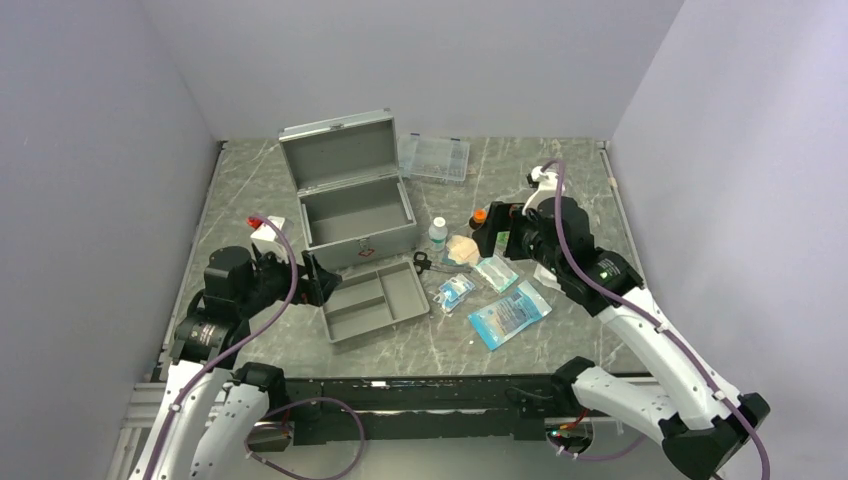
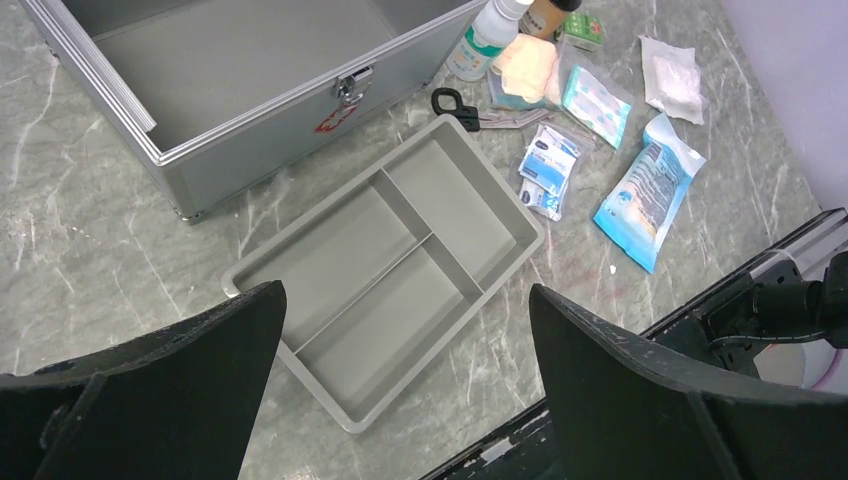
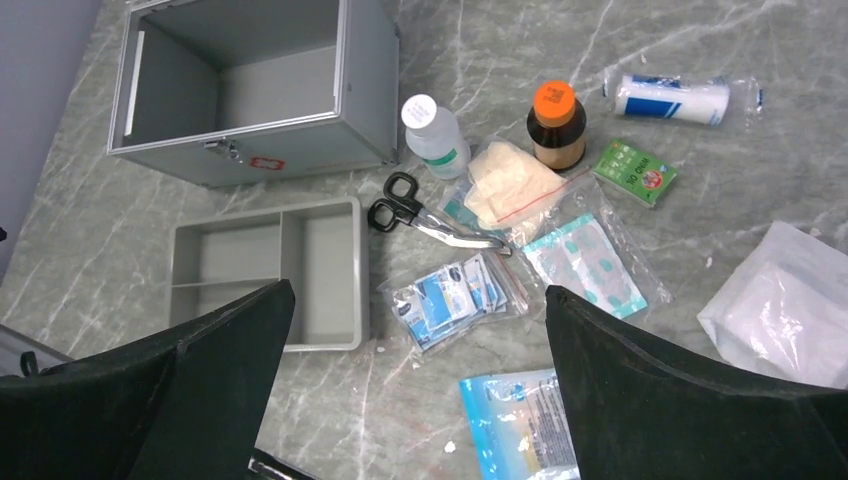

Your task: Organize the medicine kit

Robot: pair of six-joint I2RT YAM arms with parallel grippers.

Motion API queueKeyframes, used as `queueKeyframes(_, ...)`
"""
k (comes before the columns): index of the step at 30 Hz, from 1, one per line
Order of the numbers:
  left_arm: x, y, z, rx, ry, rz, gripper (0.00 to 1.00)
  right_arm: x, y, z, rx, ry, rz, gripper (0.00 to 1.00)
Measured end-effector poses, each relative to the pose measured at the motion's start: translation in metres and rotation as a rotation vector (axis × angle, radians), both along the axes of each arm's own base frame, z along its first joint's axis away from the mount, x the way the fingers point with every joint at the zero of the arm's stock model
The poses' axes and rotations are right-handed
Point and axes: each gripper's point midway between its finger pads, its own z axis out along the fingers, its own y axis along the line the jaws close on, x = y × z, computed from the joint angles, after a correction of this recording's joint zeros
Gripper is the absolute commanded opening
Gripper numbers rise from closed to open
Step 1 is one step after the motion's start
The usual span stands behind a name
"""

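Note:
The medicine kit [image 1: 358, 222] is a grey metal box standing open at the back left, lid tipped up and inside empty [image 3: 250, 95]. My left gripper [image 2: 405, 295] hangs open above the shallow divided tray [image 2: 400, 260], which lies in front of the kit. My right gripper [image 3: 418, 290] is open over the loose supplies, holding nothing. Under it lie a bag of sachets [image 3: 455, 298], black scissors [image 3: 420, 215], a blue pack [image 3: 520, 425] and a bag of plasters [image 3: 590, 262].
A white bottle [image 3: 433, 135], an orange-capped brown bottle [image 3: 556, 125], a tan bagged item [image 3: 515, 185], a green packet [image 3: 634, 172], a bandage roll [image 3: 672, 98] and a white gauze pack [image 3: 785, 310] lie right of the kit. A clear compartment case [image 1: 434, 157] sits at the back.

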Motion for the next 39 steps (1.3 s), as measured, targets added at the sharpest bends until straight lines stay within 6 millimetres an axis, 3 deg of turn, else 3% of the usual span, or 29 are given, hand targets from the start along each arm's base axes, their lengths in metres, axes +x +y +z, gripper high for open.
queueKeyframes(12,0.000,0.004,0.002,0.000,-0.011,0.027,0.99,-0.004,-0.021,0.016,-0.075,0.023,-0.071,1.00)
queueKeyframes(20,-0.004,0.006,0.003,-0.005,-0.012,0.042,0.99,-0.004,-0.034,-0.001,-0.147,0.070,-0.123,1.00)
queueKeyframes(26,-0.007,0.008,0.010,-0.013,-0.047,0.052,0.99,-0.014,-0.041,-0.033,-0.180,0.121,-0.124,1.00)
queueKeyframes(33,-0.006,0.009,0.009,-0.009,-0.044,0.058,0.99,-0.013,-0.039,-0.069,-0.216,0.228,-0.152,0.99)
queueKeyframes(39,-0.006,0.009,0.008,-0.007,-0.036,0.058,0.99,-0.016,-0.041,-0.106,-0.266,0.323,-0.165,0.90)
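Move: The blue-and-white packet lies about 19 cm below my right hand, some 8 cm to its right and 4 cm back. The bag of small blue sachets is about 1 cm ahead and 4 cm left of this hand. The dotted sachet is 6 cm ahead and 4 cm right, the white pouch 7 cm ahead and 17 cm right, all at table level. From my left hand the packet is roughly 37 cm to the right, 1 cm ahead and 15 cm down. I bring my right hand down fast towards the blue-and-white packet: after a small rise while sliding right, it sinks to about 10 cm below its start, ending some 4 cm farther right and slightly back. On the way I tip the fingers about 20 degrees more steeply down, let the hand's left side drop and turn it slightly clockwise. The fingers stay wide open, still clear above the packet. ##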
